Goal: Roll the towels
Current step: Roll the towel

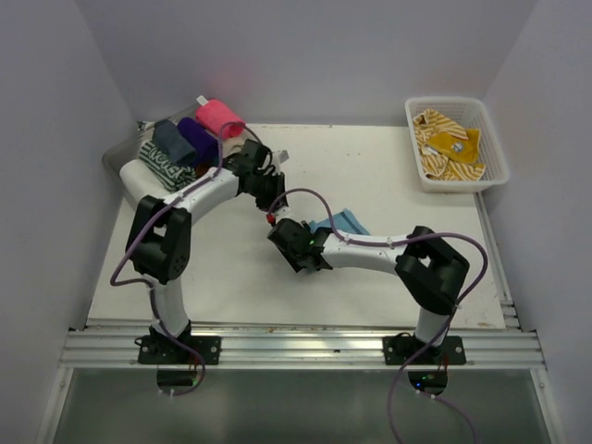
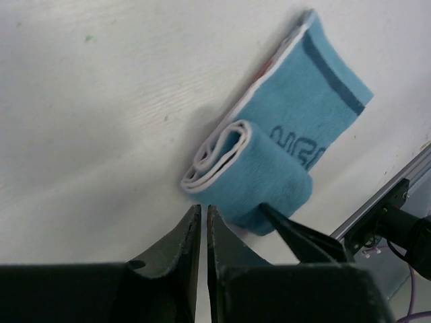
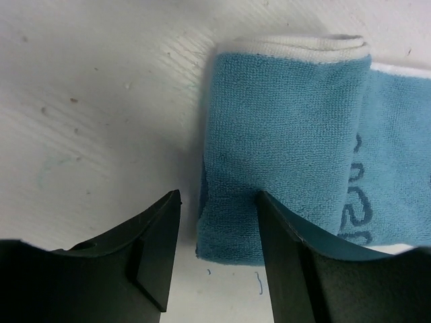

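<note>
A light blue towel [image 1: 340, 222] with dark lettering lies mid-table, its near end rolled into a short roll [image 2: 266, 185] and the rest flat. My right gripper [image 3: 217, 195] is open, and the near corner of the roll [image 3: 283, 134] lies between its fingers, the right finger against the cloth. My left gripper [image 2: 204, 214] sits just before the roll's white-edged end, fingers together but for a thin slit, holding nothing. Rolled towels, hot pink [image 1: 220, 117], purple [image 1: 197, 139], dark blue [image 1: 171, 141] and green-striped [image 1: 162, 168], lie at the back left. Mustard-yellow striped towels [image 1: 449, 148] lie unrolled at the back right.
The rolled towels sit in a clear plastic tray [image 1: 120, 153] at the back left corner. A white lattice basket [image 1: 495, 148] at the back right holds the yellow towels. Both arms meet mid-table. An aluminium rail [image 1: 305, 347] runs along the near edge.
</note>
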Controlling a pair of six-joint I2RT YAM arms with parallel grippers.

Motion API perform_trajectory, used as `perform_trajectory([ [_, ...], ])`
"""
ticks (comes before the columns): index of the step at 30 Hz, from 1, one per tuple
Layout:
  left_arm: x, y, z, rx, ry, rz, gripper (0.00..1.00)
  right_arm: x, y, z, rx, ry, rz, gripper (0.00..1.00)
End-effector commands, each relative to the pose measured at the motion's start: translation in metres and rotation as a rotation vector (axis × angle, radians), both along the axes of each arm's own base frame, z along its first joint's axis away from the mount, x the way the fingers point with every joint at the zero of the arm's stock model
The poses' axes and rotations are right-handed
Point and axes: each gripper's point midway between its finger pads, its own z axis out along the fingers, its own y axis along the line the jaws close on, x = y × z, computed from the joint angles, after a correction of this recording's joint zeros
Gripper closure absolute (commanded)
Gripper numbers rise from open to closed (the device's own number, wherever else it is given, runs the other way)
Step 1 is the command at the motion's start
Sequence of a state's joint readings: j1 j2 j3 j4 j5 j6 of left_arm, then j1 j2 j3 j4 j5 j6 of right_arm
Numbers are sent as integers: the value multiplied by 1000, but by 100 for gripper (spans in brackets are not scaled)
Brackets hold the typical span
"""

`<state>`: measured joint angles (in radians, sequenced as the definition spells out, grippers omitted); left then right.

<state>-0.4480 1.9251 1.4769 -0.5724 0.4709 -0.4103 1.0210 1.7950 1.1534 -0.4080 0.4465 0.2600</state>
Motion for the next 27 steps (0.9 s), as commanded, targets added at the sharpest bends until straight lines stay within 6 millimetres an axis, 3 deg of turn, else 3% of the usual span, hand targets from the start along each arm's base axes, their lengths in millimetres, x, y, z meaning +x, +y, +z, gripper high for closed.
perform_trajectory([
  [1,4,18,10,-49,-18,87,88,10,-10,-1,-55,-57,-25,47],
  [6,-8,27,1,-43,7,118,84,10,-25,-24,-112,-66,-67,59],
  [8,-12,30,-1,-42,12,129,82,11,-23,-32,-105,-70,-68,76],
  [12,-19,33,-1,-41,17,140,68,5,-5,-31,-14,-31,-12,100],
  [13,-20,34,-1,-39,16,143,58,4,0,-29,14,-24,0,100],
  [15,-24,38,0,-30,9,153,50,-2,10,-17,86,-5,23,100],
  [16,-25,38,2,-31,5,153,37,-2,16,-11,126,-2,30,100],
  [21,-35,38,8,-60,-6,139,10,-11,36,22,379,92,52,100],
  [24,-46,34,6,-99,20,104,3,-15,33,25,461,148,36,100],
  [25,-47,32,5,-108,23,95,2,-11,35,36,538,164,22,100],
  [27,-54,30,-3,-107,48,84,2,-15,28,30,587,211,-1,100],
])
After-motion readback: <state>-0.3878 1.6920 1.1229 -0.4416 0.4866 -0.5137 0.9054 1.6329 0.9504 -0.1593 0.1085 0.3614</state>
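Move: The towel's folded bundle has its middle about 4 cm ahead, 3 cm right and 3 cm below the open right hand, which straddles its near-left corner. The towel's loose tail lies roughly 10 cm ahead and 9 cm right of that hand, 4 cm lower. From the closed left hand, the bundle's middle is some 7 cm back, 5 cm right and 8 cm below. Right hand dips 2 cm, pinches the bundle's near corner, lifts 3 cm; left backs away leftward 6 cm, opening. ##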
